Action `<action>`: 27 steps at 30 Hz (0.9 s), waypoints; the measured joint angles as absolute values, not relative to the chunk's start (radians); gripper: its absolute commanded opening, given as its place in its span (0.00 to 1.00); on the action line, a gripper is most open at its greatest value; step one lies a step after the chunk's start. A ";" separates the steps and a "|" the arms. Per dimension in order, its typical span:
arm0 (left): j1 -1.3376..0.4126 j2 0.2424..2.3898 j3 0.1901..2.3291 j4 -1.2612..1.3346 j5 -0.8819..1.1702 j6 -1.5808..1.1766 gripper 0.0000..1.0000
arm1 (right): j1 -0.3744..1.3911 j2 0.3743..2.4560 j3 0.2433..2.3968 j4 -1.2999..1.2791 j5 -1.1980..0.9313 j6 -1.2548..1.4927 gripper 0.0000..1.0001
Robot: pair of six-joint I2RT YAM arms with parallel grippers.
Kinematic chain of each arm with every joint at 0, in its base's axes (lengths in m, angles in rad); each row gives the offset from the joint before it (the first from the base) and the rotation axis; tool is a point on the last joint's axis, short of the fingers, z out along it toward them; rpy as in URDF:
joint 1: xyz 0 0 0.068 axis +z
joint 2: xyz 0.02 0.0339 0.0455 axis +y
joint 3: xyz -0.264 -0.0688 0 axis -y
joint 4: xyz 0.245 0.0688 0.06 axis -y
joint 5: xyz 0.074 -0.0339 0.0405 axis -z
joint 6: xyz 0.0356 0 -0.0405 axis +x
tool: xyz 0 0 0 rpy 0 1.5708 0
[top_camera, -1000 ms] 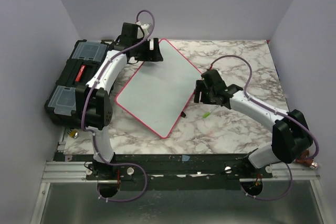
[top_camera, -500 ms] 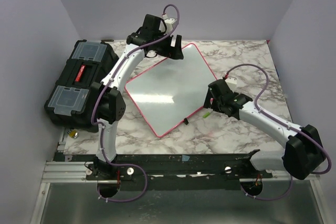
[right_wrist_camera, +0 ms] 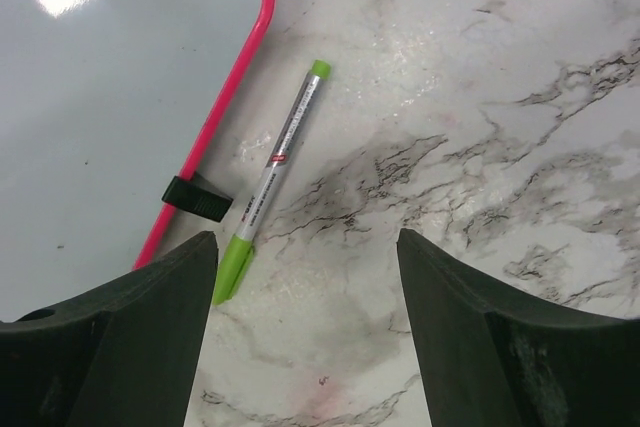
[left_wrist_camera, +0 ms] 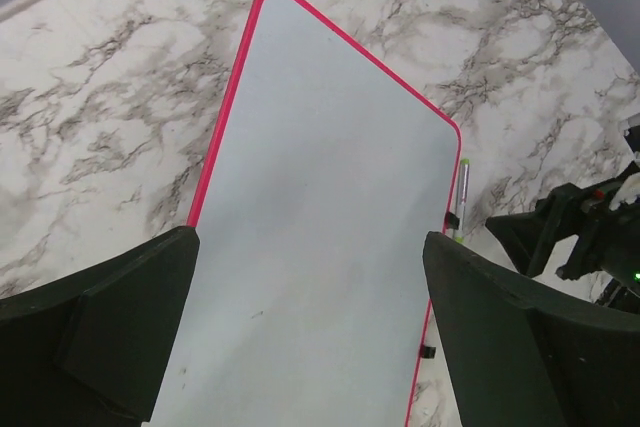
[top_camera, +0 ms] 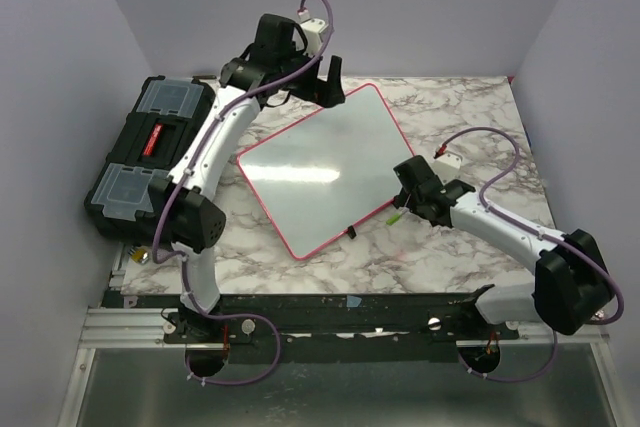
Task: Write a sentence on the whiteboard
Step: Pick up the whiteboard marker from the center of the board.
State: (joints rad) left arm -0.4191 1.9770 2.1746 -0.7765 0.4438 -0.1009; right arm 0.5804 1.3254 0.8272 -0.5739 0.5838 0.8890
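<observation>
The whiteboard [top_camera: 315,172] lies flat and skewed on the marble table, red-pink rim all round. Its face [left_wrist_camera: 330,207] is bare, with only faint smudges, and no sentence shows on it. My left gripper [top_camera: 326,84] hangs open above the board's far corner, its fingers [left_wrist_camera: 120,317] spread wide over the board and gripping nothing. A green-capped marker [right_wrist_camera: 273,175] lies on the table just off the board's right edge [right_wrist_camera: 232,77]. My right gripper [right_wrist_camera: 305,247] stands open low over the table, the marker's green end [top_camera: 396,216] by its left finger, untouched.
A black toolbox [top_camera: 148,152] with clear lid compartments sits at the left edge, beside the left arm. A small black clip [right_wrist_camera: 197,197] sticks out from the board's rim near the marker. Purple walls close in on three sides.
The board's far corner has swung to the right along with my left gripper, which has opened wider and risen. My right gripper has shifted toward the near right, over the marker.
</observation>
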 measured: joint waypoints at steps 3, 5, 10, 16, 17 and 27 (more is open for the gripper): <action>-0.419 1.874 2.122 -0.789 0.398 -0.097 0.98 | 0.563 1.346 0.827 -0.565 0.590 0.898 0.71; -0.419 1.760 2.030 -0.771 0.371 -0.096 0.99 | 0.545 1.360 0.827 -0.556 0.591 0.901 0.67; -0.419 1.462 1.730 -0.712 0.315 -0.099 0.98 | 0.511 1.396 0.827 -0.535 0.599 0.901 0.61; -0.419 1.105 1.337 -0.641 0.271 -0.134 0.99 | 0.488 1.441 0.828 -0.493 0.597 0.897 0.57; -0.419 1.066 1.296 -0.645 0.269 -0.140 0.99 | 0.488 1.450 0.828 -0.487 0.597 0.897 0.57; -0.419 0.709 0.994 -0.707 0.257 -0.182 0.98 | 0.482 1.519 0.830 -0.424 0.581 0.889 0.52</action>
State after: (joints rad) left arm -0.4194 0.7086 0.9939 -0.7067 0.2565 -0.1818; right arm 0.4824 1.5192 0.8299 -0.4244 0.5812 0.8894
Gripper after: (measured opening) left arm 0.985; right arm 0.532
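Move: The marker lies on the table under the right hand: its middle is about 4 cm ahead, 1 cm to the left and some 8 cm down. The black clip on the board's edge sits about 1 cm farther out than the marker's middle and 3 cm left of it. The whiteboard's middle is roughly 16 cm ahead of the right hand and 20 cm to its left. From the left hand, high over the board, the marker is about 9 cm back, 17 cm right and 30 cm down. No touch yet: the right hand sinks about 4 cm towards the marker while easing some 3 cm forward and first 2 cm to the right, its fingers narrowing from wide to about half open. Meanwhile the empty left hand leaves the board, sweeping some 25 cm back and 14 cm left, rising about 6 cm before sinking to a little below its starting height, its fingers still wide open. ##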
